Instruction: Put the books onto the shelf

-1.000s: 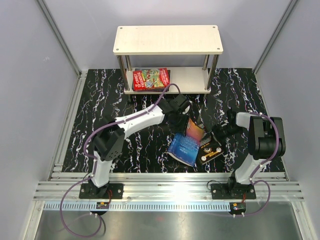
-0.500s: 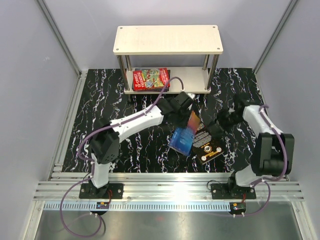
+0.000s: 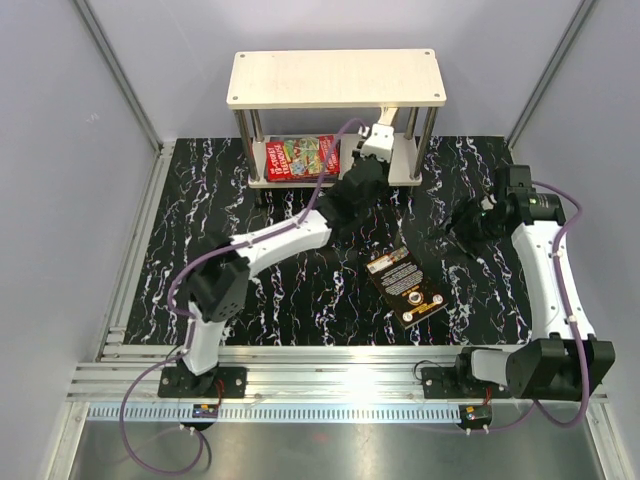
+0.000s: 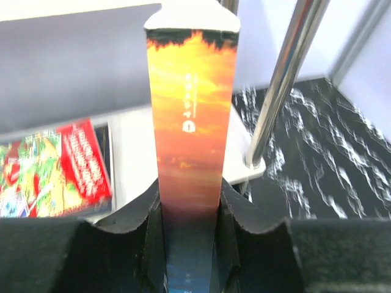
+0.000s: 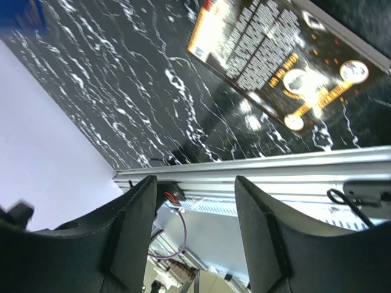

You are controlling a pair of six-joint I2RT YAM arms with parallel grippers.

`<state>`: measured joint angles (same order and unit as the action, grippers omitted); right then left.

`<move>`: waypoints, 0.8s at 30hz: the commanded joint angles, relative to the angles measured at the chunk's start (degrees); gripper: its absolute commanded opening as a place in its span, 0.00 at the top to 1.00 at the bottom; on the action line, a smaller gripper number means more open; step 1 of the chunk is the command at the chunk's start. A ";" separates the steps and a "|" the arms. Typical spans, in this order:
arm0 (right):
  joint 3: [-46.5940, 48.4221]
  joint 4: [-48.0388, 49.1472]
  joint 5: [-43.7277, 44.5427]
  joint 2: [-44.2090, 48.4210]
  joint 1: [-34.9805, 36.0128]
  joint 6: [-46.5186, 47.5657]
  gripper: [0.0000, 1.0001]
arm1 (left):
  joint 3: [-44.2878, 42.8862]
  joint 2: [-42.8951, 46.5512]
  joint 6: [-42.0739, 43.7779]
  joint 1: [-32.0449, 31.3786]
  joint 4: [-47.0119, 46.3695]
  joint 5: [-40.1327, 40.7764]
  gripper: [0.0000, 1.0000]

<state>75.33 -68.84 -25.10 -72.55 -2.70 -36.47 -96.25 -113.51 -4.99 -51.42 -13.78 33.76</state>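
Note:
My left gripper (image 3: 377, 141) is shut on a thin book (image 4: 191, 116) with an orange-to-blue cover, held edge-on. It reaches between the boards at the right end of the shelf (image 3: 335, 78), beside a silver post (image 4: 278, 91). The red book (image 3: 303, 157) lies flat on the lower board (image 4: 131, 143), left of the held book; it also shows in the left wrist view as the red book (image 4: 58, 165). A dark book (image 3: 405, 287) lies flat on the mat. My right gripper (image 3: 463, 223) hangs open and empty to its right, above the mat. The right wrist view shows the gripper (image 5: 195, 183) and the dark book (image 5: 287, 55).
The black marbled mat (image 3: 250, 290) covers the table between grey side walls. An aluminium rail (image 3: 330, 380) runs along the near edge by the arm bases. The shelf's top board is bare. A blue corner (image 5: 21, 12) shows at the edge of the right wrist view.
The left arm lifted the orange-blue book off the mat and carried it back to the shelf's right end. The right arm drew away rightward from the dark book, its jaws widening.

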 commanded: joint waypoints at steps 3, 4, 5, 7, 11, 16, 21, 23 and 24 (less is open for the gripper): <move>-5.27 -3.94 1.20 4.17 0.33 0.00 0.39 | -12.28 -9.43 12.64 0.26 -33.76 4.74 1.00; -6.24 -3.85 1.20 4.61 0.33 -0.18 0.39 | -13.69 -10.58 12.73 0.53 -34.20 4.74 1.00; -8.16 -3.67 1.02 5.05 0.33 -0.27 0.40 | -15.88 -11.63 12.82 0.70 -34.82 3.61 1.00; -10.71 -3.50 1.28 6.02 0.33 -0.36 0.40 | -17.39 -14.80 13.51 1.32 -36.31 4.12 1.00; -14.24 -3.06 1.20 6.72 0.33 -0.62 0.41 | -18.89 -19.19 15.53 1.85 -41.83 4.83 1.00; -19.85 -1.30 1.11 8.22 0.33 -1.68 0.41 | -27.47 -27.35 19.15 2.11 -44.93 4.47 1.00; -23.82 0.19 1.63 9.97 0.33 -2.64 0.41 | -35.05 -34.66 16.51 2.73 -45.46 7.37 1.00; -25.23 0.19 1.72 10.06 0.33 -2.64 0.42 | -37.86 -37.03 13.36 2.73 -44.41 7.81 1.00; -25.49 0.02 1.81 10.32 0.33 -2.73 0.42 | -39.27 -38.17 12.47 2.38 -43.62 7.73 1.00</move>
<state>50.52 -70.00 -24.45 -63.55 -2.68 -38.11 -127.79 -151.55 11.18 -48.62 -43.62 40.27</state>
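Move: The left hand holds the orange-and-blue book upright before the shelf. The free right part of the lower board lies about 13 cm ahead of this hand, 5 cm right and 20 cm below; the front right post is 6 cm ahead and 12 cm right, the red book stack 12 cm ahead and 18 cm left. From the right hand, the black book lies 7 cm left, 2 cm back and some 21 cm below. Forward some 11 cm goes the left hand, first also sinking about 6 cm and edging right, then nearly straight in beneath the top board, keeping its pinch on the upright book while the wrist tips up about 20 degrees and swings a little counter-clockwise. The open right hand sinks and draws back, about 9 cm each way, towards the black book's near right corner, its fingers tipping closer to straight down, still without touching. ##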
